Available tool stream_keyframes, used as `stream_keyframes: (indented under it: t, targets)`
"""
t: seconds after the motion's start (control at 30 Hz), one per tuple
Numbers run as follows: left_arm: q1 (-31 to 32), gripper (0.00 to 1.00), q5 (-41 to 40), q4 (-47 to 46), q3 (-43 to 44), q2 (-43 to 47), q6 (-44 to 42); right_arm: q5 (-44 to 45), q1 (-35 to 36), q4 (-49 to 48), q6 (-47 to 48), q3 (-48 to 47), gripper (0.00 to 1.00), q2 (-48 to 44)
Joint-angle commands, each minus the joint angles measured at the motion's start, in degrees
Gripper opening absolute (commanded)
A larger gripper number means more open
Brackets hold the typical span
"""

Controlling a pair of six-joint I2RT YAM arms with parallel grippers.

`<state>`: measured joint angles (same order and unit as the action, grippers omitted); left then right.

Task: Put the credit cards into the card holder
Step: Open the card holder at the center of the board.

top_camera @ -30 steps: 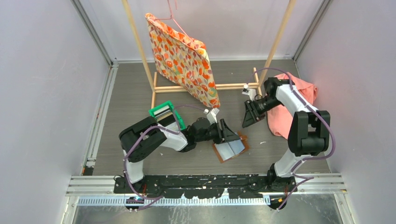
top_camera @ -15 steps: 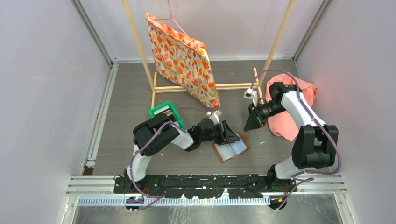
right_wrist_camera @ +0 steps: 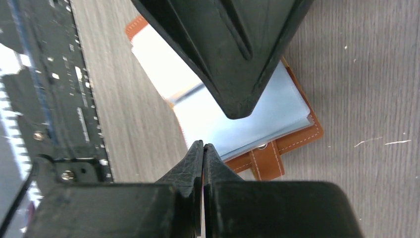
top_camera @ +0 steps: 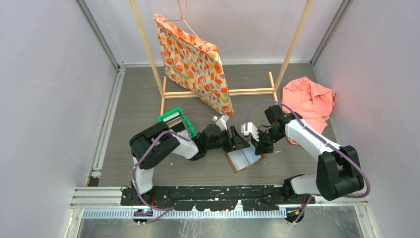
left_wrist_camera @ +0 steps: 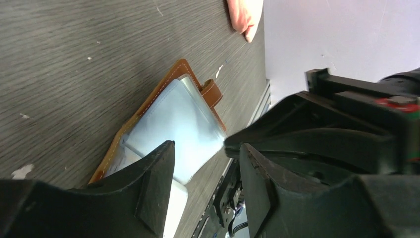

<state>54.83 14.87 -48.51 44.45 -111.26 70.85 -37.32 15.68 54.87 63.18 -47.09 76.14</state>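
Observation:
The card holder [top_camera: 244, 158] lies open on the grey floor, brown leather with pale clear sleeves facing up; its strap with the snap [right_wrist_camera: 267, 159] is on its right edge, by the right gripper. My left gripper [top_camera: 241, 143] hovers low over its far left edge, open, with nothing between the fingers [left_wrist_camera: 205, 166]. My right gripper [top_camera: 258, 147] is shut just above the holder's far right corner, tips [right_wrist_camera: 203, 147] pressed together near the sleeve edge [right_wrist_camera: 257, 119]. Thin striped credit cards stand in the green bin [top_camera: 174, 119], partly hidden by the left arm.
A pink cloth [top_camera: 309, 99] lies at the back right. A flowered bag [top_camera: 195, 64] hangs from a wooden rack whose base bar [top_camera: 247, 91] crosses the floor behind the grippers. Both grippers crowd close together over the holder.
The right arm swung from the pink cloth down and left to the card holder, and its jaws closed. The left gripper stayed over the holder, open.

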Motion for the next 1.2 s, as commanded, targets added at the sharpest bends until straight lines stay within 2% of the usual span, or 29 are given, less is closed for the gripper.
stream_keyframes:
  t: [0.0, 0.17, 0.27, 0.37, 0.47, 0.57, 0.67, 0.73, 0.9, 1.07, 1.17]
  targets:
    - [-0.5, 0.52, -1.7, 1.3, -1.8, 6.5, -4.0, 6.5, 3.4, -8.5, 1.9, 2.7, 0.03, 0.0]
    - [-0.5, 0.53, -4.3, 11.3, -4.6, 15.8, -10.1, 10.8, 6.4, -9.5, -0.2, 1.9, 0.04, 3.5]
    - [-0.4, 0.54, -6.7, 15.6, -8.7, 23.0, -13.8, 9.8, 7.4, -7.8, 1.5, 1.8, 0.06, 5.0]
    - [0.0, 0.54, -10.7, 19.9, -14.0, 33.2, -16.4, 8.0, 9.3, -7.5, 4.5, 2.8, 0.09, 4.7]
    - [0.4, 0.57, -16.8, 29.0, -17.1, 44.6, -19.4, 7.6, 12.0, -8.4, 4.8, 3.0, 0.1, 4.2]
    - [0.4, 0.69, -21.7, 39.5, -17.6, 55.8, -22.8, 6.1, 13.9, -8.3, 4.3, 2.6, 0.12, 3.6]
    - [0.1, 0.97, -25.3, 45.2, -19.1, 64.8, -24.0, 3.7, 15.2, -7.8, 5.4, 3.0, 0.17, 2.0]
    - [-0.1, 1.0, -25.4, 45.8, -21.0, 69.3, -23.0, 2.6, 16.2, -7.6, 6.4, 3.4, 0.27, 0.3]
    - [-0.2, 1.0, -22.8, 44.7, -24.5, 71.8, -19.9, 3.5, 18.6, -8.4, 7.0, 4.5, 0.5, -0.9]
    - [-0.2, 1.0, -20.2, 39.8, -27.1, 69.5, -17.7, 6.3, 21.2, -10.5, 5.9, 5.2, 0.65, -0.1]
    - [-0.2, 0.99, -19.9, 39.6, -27.6, 69.9, -17.5, 8.4, 23.2, -13.7, 4.2, 6.1, 0.7, -0.3]
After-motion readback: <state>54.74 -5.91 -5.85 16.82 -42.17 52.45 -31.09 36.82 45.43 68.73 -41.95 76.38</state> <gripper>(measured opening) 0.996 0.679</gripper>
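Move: The card holder, already open on the table, has its middle about 6 cm to the right hand's left, level with it and some 5 cm below. From the left hand that same middle lies about 4 cm back, level sideways and 5 cm below. The green box stands some 33 cm to the left hand's left and 10 cm ahead. The pink cloth lies about 24 cm to the right of the right hand and 20 cm ahead. Over the open card holder, the right hand first sinks about 4 cm by the right page, fingers nearly shut, then sweeps left and a little back across the pages, turning counter-clockwise some 25 degrees and opening. Meanwhile the left hand leaves the holder, arcing up and some 19 cm left with a slight draw back, opens wide and then sinks on the green box's side. ##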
